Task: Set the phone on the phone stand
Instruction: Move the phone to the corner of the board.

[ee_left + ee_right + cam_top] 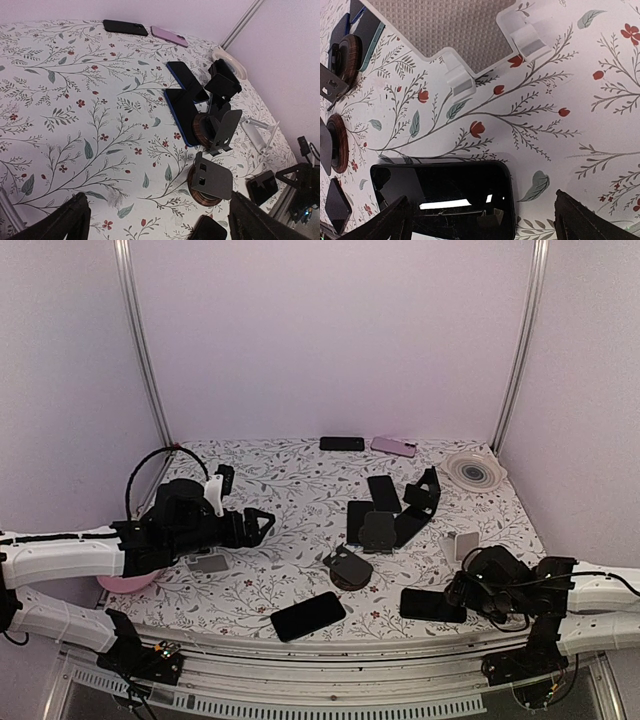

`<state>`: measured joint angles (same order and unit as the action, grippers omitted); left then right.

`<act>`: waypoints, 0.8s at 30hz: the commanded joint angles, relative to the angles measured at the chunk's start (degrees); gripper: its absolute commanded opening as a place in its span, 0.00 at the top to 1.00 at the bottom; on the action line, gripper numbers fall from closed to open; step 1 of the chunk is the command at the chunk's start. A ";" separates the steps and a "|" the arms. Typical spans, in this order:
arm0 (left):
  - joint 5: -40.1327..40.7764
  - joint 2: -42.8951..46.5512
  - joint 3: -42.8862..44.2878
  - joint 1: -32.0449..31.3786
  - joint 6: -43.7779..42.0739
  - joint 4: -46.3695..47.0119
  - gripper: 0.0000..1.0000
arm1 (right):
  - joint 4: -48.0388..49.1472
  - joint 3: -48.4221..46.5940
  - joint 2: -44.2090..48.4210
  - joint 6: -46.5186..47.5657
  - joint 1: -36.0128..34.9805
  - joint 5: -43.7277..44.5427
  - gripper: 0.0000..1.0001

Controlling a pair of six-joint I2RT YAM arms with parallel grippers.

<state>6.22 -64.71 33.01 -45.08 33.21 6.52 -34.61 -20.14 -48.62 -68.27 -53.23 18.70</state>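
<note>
A black phone (442, 200) lies flat, screen up, near the table's front right (432, 605). My right gripper (485, 227) (458, 592) hovers open over its end, one finger above the phone, one past its right end, and neither touching it. A white phone stand (455, 30) (462, 545) lies just beyond. A dark phone stand on a round wooden base (212, 180) (347, 566) sits mid-table. My left gripper (160, 227) (258, 525) hangs open and empty above the cloth, to that stand's left. Another black phone (308, 615) lies at the front edge.
A second wood-based stand (220, 127) rests on a blue-edged phone (182, 112), with a black folding stand (222, 82) behind. A black phone (125, 27) and a pink phone (169, 35) lie at the back wall. A ribbed white dish (474, 470) sits back right, a pink bowl (128, 583) front left.
</note>
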 commanded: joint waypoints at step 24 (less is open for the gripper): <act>0.15 1.39 -0.76 -0.87 -0.70 1.09 0.03 | 10.04 -11.04 -18.13 4.99 -12.76 1.13 0.01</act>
<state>6.22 -64.66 32.95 -45.10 33.19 6.76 -19.05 -28.01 -67.11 -71.02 -66.78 12.23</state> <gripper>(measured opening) 0.966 0.989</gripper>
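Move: The phone's middle lies about 5 cm to the right hand's left, 1 cm back and 3 cm below it, its right end between the open fingers. The white stand is some 13 cm ahead and 1 cm right; the round dark stand about 25 cm left and 7 cm ahead, the second phone about 35 cm left and 3 cm back. From the left hand the phone lies some 43 cm right, 12 cm back and 16 cm lower. The open right hand sweeps about 11 cm left, its right finger pushing the phone's right end towards the second phone. ##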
